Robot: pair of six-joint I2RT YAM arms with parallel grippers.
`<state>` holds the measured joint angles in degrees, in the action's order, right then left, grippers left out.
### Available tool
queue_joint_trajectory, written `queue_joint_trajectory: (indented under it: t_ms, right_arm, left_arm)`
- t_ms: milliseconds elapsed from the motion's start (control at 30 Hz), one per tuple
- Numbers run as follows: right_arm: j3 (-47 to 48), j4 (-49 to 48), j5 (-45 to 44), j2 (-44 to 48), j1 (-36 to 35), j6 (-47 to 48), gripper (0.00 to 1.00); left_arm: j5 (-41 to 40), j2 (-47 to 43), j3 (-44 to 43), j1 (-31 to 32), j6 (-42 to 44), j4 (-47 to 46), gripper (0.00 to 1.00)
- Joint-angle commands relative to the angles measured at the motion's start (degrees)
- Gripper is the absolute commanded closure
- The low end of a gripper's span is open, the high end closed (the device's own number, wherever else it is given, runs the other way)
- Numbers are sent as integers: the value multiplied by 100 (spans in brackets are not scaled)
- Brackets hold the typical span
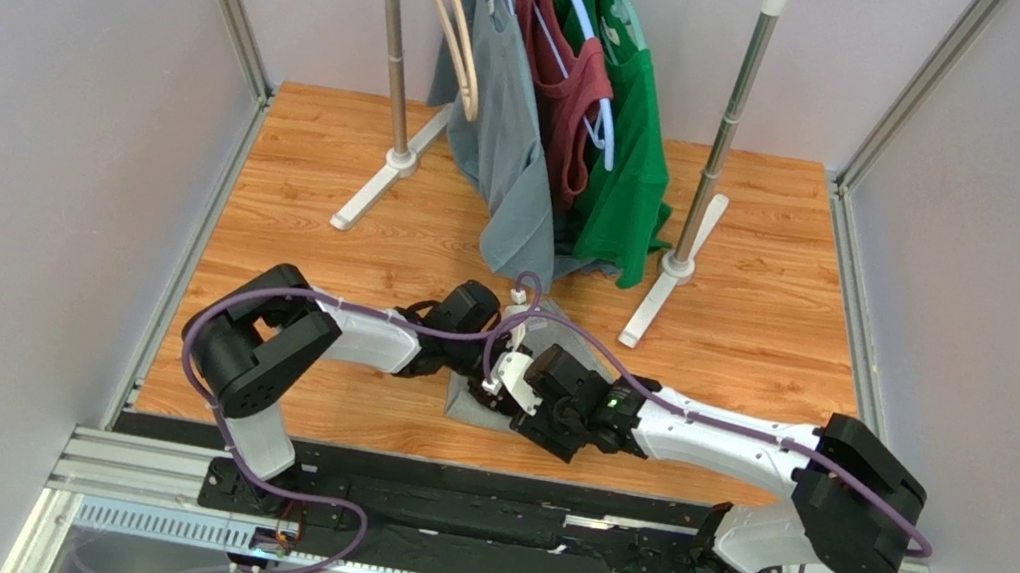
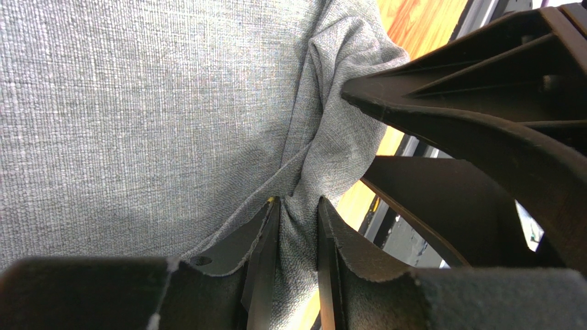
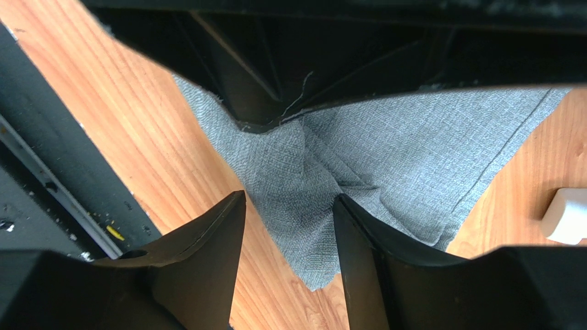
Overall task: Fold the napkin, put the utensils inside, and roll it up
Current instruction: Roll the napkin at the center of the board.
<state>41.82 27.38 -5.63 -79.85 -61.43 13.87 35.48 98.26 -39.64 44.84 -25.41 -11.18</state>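
The grey napkin [image 1: 465, 405] lies bunched on the wooden table beneath both wrists. In the left wrist view it fills the frame as the napkin [image 2: 138, 103], and my left gripper [image 2: 298, 203] is shut on a pinched fold of it. Seen from the right wrist, the napkin [image 3: 413, 144] tapers to a corner near the table's front edge. My right gripper [image 3: 289, 199] stands open astride that corner, its right finger touching the cloth. In the top view the left gripper [image 1: 494, 351] and right gripper [image 1: 504, 386] nearly meet. The utensils are out of view.
A clothes rack [image 1: 728, 122] stands at the back with grey [image 1: 503, 119], maroon [image 1: 569, 83] and green [image 1: 633, 138] shirts on hangers; its white feet [image 1: 650, 308] reach forward. A black rail [image 1: 497, 520] runs along the near edge. Walls close both sides.
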Motion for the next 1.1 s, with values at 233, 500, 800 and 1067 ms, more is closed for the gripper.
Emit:
queue_joint_trajectory:
  t_ms: [233,500,800,1067]
  right_arm:
    - [186,-584,71,-812,-10,283,64]
    - [590,109,325,-892,8,283,90]
    - [819,321,879,-1084,61,336,96]
    - [1073,435,1178,-1269,70,327,98]
  left_arm:
    - [-1113,71,633,-89,379,1206,66]
    - [-1676,-429,510,-431,159,1601,38]
    - [-1843,-1230,484,-1012,54,1741,33]
    - [-2431,-1502,361,-1670,-218,2067,31]
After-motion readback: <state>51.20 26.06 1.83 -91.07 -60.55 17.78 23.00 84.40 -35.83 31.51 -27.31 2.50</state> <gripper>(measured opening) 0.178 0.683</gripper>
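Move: The left hand still pinches the napkin's rolled near edge around its middle; the left end of that roll is about 8 cm to its left, 2 cm back and 1 cm lower. The half-open right hand straddles the roll near its right end, and its grip spot is some 2 cm left, 1 cm ahead and 1 cm below. From the right hand, the near tip of the rack's white foot lies about 13 cm ahead and 8 cm to the right. The right fingers close on the napkin's roll after easing about 2 cm left, a little forward and down, then keep the pinch and draw it roughly 3 cm further left. As they take hold, the left fingers open and let go of the roll; that hand heads left and forward, some 10 cm in all, rising a little and turning about 25 degrees, mainly counter-clockwise, towards the napkin's left side. ##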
